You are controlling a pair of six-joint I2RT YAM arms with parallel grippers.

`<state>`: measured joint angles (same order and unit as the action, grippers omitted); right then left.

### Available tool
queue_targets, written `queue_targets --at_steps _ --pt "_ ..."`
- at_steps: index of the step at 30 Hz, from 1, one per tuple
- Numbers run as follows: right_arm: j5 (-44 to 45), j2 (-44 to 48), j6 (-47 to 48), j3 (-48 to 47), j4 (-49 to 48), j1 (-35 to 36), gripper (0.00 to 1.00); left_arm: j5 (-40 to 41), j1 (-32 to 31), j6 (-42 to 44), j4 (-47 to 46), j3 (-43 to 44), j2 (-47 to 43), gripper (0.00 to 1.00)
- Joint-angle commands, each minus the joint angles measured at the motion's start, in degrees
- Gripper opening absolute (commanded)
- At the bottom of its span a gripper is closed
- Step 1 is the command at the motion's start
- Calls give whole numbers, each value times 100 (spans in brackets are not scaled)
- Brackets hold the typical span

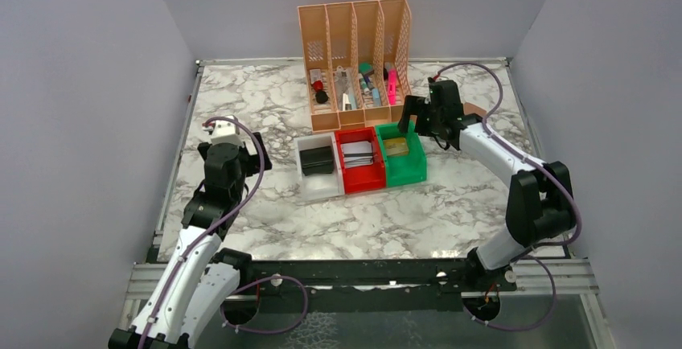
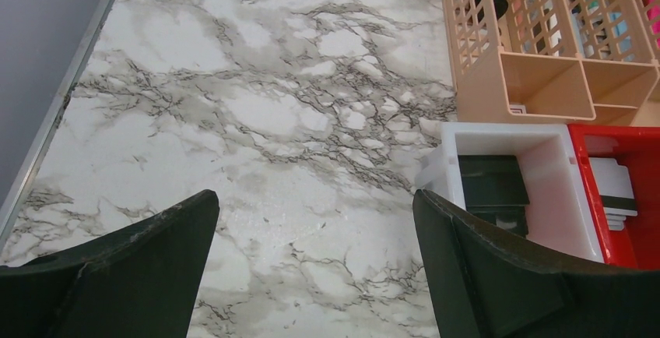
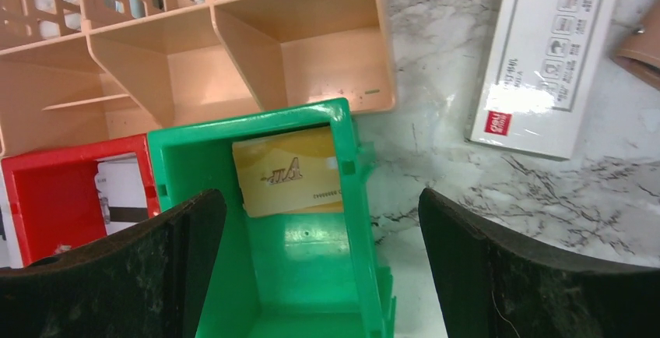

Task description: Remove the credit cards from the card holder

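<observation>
Only a tan-brown corner of the card holder (image 3: 644, 47) shows at the right edge of the right wrist view; in the top view it is a brown sliver (image 1: 476, 110) behind the right arm. Any credit cards in it are hidden. My right gripper (image 3: 322, 202) is open and hangs over the right wall of the green bin (image 3: 354, 221), well left of the holder. From above, this gripper (image 1: 415, 117) sits just behind the bin. My left gripper (image 2: 315, 202) is open over bare marble, left of the white bin (image 2: 560, 190). It (image 1: 259, 152) holds nothing.
A gold card (image 3: 284, 170) lies in the green bin (image 1: 406, 168). The red bin (image 1: 362, 176) holds white cards, and the white bin (image 1: 318, 188) holds a black case (image 1: 316, 160). A peach file organiser (image 1: 354, 43) stands behind them. A white box (image 3: 545, 58) lies right of the organiser.
</observation>
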<state>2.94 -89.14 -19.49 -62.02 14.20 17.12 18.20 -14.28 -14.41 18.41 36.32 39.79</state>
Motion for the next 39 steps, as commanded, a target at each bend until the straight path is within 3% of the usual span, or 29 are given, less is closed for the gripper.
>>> queue_targets --at_steps 1,8,14,24,29,39 --pt "-323 -362 -164 -445 381 -43 99 -73 53 -154 -353 -167 -310 99" --pt "1389 -765 -237 -789 751 -230 100 -109 64 -236 -405 -203 -283 99" --pt "1767 -1175 -265 -1152 863 -523 100 -118 88 -277 -402 -192 -221 99" --pt "2016 -2026 -605 -2156 1186 -1416 100 -141 101 -308 -401 -197 -222 99" --pt "1727 -2598 -808 -2723 1284 -1839 100 -124 110 -315 -378 -204 -234 99" --pt "1518 -3802 -819 -3528 1769 -2090 100 -115 134 -325 -375 -205 -218 99"
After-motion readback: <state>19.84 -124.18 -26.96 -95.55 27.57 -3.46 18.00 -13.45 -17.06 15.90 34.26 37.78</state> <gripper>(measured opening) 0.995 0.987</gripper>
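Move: The card holder lies on the table about 12 cm ahead of my right hand, 21 cm to its right and 11 cm below. A white box stands between, some 10 cm ahead and 12 cm to the right of that hand, while the green bin is almost directly beneath it. From my left hand, the card holder is roughly 63 cm to the right, 24 cm ahead and 18 cm lower. I swing my right hand away from above the green bin, about 20 cm right and 11 cm forward, past the white box to the card holder, and sink some 8 cm, steepest at the end. On the way I turn the wrist about 35 degrees clockwise and tip the fingers further down, keeping them wide open so they come close astride the holder. ##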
